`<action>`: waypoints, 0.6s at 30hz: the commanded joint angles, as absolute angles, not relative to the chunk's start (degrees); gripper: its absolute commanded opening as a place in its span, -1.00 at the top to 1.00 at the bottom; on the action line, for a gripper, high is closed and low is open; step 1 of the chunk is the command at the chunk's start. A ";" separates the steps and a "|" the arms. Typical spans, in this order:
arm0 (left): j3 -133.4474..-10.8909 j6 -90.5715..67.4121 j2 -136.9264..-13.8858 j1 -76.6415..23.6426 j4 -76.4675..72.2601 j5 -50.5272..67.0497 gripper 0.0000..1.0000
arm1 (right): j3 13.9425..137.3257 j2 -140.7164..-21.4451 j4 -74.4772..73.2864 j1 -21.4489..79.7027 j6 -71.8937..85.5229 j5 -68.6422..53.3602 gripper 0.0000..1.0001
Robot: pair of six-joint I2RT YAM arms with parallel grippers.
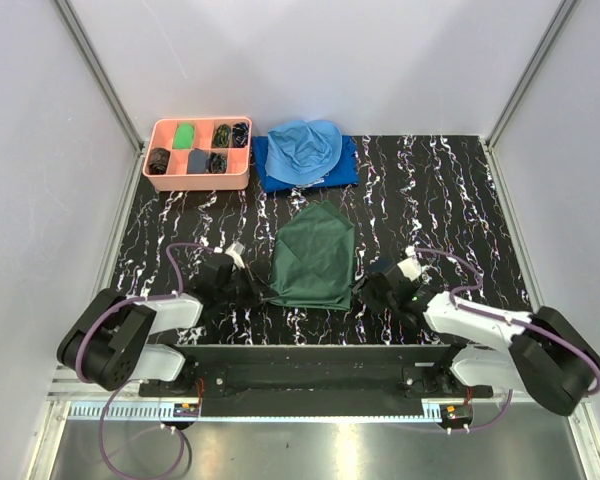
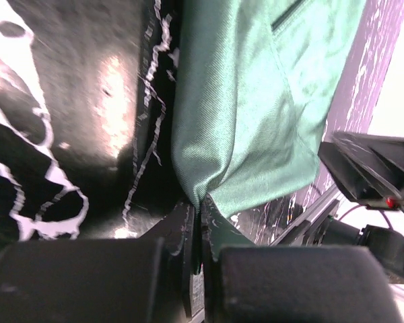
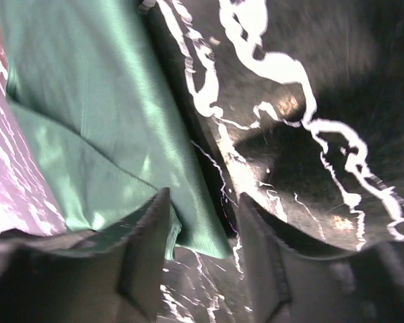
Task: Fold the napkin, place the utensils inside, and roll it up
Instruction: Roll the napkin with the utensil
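Note:
The dark green napkin [image 1: 315,255] lies folded on the black marbled table, narrowing toward the far end. My left gripper [image 1: 258,292] is at its near left corner. In the left wrist view the napkin [image 2: 256,101] bunches into the left gripper [image 2: 200,212], which is shut on that corner. My right gripper [image 1: 376,286] is at the near right corner. In the right wrist view the right gripper [image 3: 202,208] is open, with the corner of the napkin [image 3: 87,121] lying loose between its fingers. The utensils are out of view.
A pink compartment tray [image 1: 198,122] holding dark and green items stands at the back left. Beside it a light blue cloth [image 1: 305,148] lies on a darker blue cloth [image 1: 345,172]. White walls enclose the table; the metal rail runs along its near edge.

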State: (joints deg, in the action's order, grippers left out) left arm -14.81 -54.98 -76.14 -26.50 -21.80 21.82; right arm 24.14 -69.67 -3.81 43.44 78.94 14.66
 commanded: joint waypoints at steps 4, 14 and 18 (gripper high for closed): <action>-20.21 -51.68 -78.83 -22.07 -18.73 29.43 1.00 | 33.21 -64.59 -6.25 46.13 47.00 19.60 -0.24; -25.48 -48.44 -80.15 -17.58 -9.68 36.65 1.00 | 49.91 -84.19 -0.53 66.68 16.01 28.99 -0.53; -26.72 -47.72 -81.64 -15.91 -7.91 39.46 1.00 | 54.65 -92.35 2.72 71.71 9.42 32.51 -0.56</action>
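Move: The napkin's near-left end is already pinched in the left gripper. From the right hand, which has just opened at the napkin's near-right corner, that end lies about 18 cm to the left, level fore and aft and 1 cm lower. The napkin's middle is some 9 cm ahead and 9 cm right of the left hand, or about 8 cm ahead and 9 cm left of the right hand. The blue hat lies roughly 20 cm beyond the napkin's middle. The napkin's near-left end stays pinched in the shut left fingers, which ease it about 2 cm forward and 2 cm up, with a little drift left. The right hand comes up off the near-right corner, rising some 7 cm, then sweeps about 15 cm left over the near edge towards the left gripper, turning strongly counter-clockwise (over 50 degrees) and opening its fingers wider. ##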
